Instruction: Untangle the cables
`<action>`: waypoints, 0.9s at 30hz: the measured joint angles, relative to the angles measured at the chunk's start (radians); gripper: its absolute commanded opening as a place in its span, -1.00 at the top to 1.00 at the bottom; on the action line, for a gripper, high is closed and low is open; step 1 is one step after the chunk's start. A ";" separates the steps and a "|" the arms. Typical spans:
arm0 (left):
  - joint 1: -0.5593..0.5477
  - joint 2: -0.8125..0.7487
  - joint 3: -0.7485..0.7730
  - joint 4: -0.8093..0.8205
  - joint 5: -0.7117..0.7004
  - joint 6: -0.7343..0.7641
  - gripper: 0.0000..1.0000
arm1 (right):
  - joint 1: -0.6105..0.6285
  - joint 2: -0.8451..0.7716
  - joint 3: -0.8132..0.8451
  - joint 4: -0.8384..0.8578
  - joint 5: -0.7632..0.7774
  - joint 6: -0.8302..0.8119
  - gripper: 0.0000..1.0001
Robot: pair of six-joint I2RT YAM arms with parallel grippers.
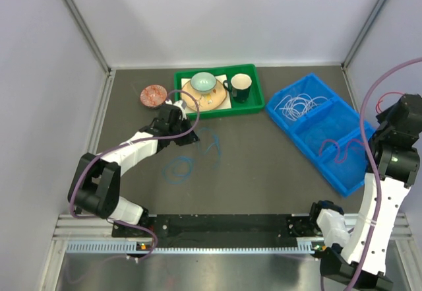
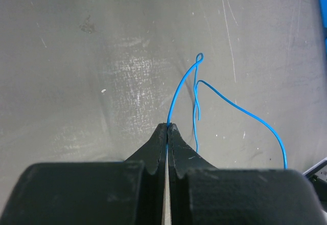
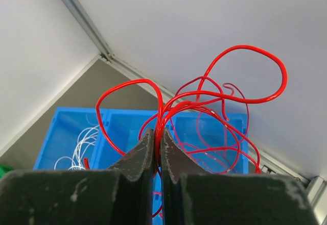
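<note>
My left gripper (image 1: 189,134) is shut on the thin blue cable (image 1: 180,167), which lies in loose loops on the dark table. In the left wrist view the blue cable (image 2: 185,84) rises from my closed tips (image 2: 167,126) to a small kink. My right gripper (image 1: 386,123) is raised over the right edge of the blue tray (image 1: 315,147) and is shut on a bunch of red cable (image 3: 220,98). Red strands (image 1: 341,150) hang into the tray's near compartment. The white cable (image 1: 298,104) lies coiled in the far compartment and also shows in the right wrist view (image 3: 85,146).
A green tray (image 1: 253,103) at the back holds a wooden plate with a pale bowl (image 1: 204,81) and a dark mug (image 1: 240,85). A reddish round disc (image 1: 153,94) lies left of it. White walls enclose the table on three sides.
</note>
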State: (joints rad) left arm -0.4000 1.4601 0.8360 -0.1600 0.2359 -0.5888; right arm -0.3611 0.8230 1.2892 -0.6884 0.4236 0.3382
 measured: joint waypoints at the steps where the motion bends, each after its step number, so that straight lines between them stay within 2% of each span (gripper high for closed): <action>1: 0.000 0.000 0.000 0.000 0.002 0.000 1.00 | -0.011 0.001 -0.003 0.000 -0.008 0.004 1.00; 13: 0.000 0.006 0.000 0.000 0.015 0.000 1.00 | -0.038 0.039 -0.205 0.031 -0.082 0.069 1.00; 18: -0.002 0.007 0.000 0.000 0.021 0.000 1.00 | -0.108 0.057 -0.320 0.074 -0.124 0.105 1.00; 21: -0.005 0.007 0.000 0.000 0.021 0.000 1.00 | -0.132 0.088 -0.362 0.087 -0.142 0.117 0.16; 22: -0.007 0.007 0.000 0.000 0.021 0.000 1.00 | -0.134 0.102 -0.373 0.091 -0.146 0.122 -0.42; 23: -0.009 0.007 0.000 0.000 0.021 0.000 1.00 | -0.134 0.116 -0.381 0.095 -0.152 0.125 -0.58; 25: -0.015 0.007 0.000 0.000 0.021 -0.002 1.00 | -0.133 0.132 -0.395 0.097 -0.162 0.130 -0.79; 27: -0.022 0.007 0.000 0.000 0.021 -0.004 1.00 | -0.134 0.133 -0.398 0.097 -0.172 0.129 -0.84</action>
State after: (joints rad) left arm -0.4221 1.4670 0.8364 -0.1600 0.2569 -0.5926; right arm -0.4946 0.9562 0.8913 -0.5919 0.2520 0.4671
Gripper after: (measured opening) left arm 0.012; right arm 0.860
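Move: The bundled red cable is still pinched in the right hand, high above the blue bin. The bin's right compartment lies about 35 cm below, roughly 2 cm ahead and neither left nor right. The middle compartment is about 10 cm farther out and 10 cm left of it; the white cable in the far-left one is some 22 cm ahead and 19 cm left of the hand. From the left hand, the right compartment lies around 56 cm right, 6 cm back and 7 cm lower. The red cable is brought down towards the bin's right compartment: the right hand sinks nearly straight, about 19 cm, while the wrist tips the fingers some 25 degrees further down. Near the bottom of the descent the fingers spread wide and let go of the cable above the bin. ##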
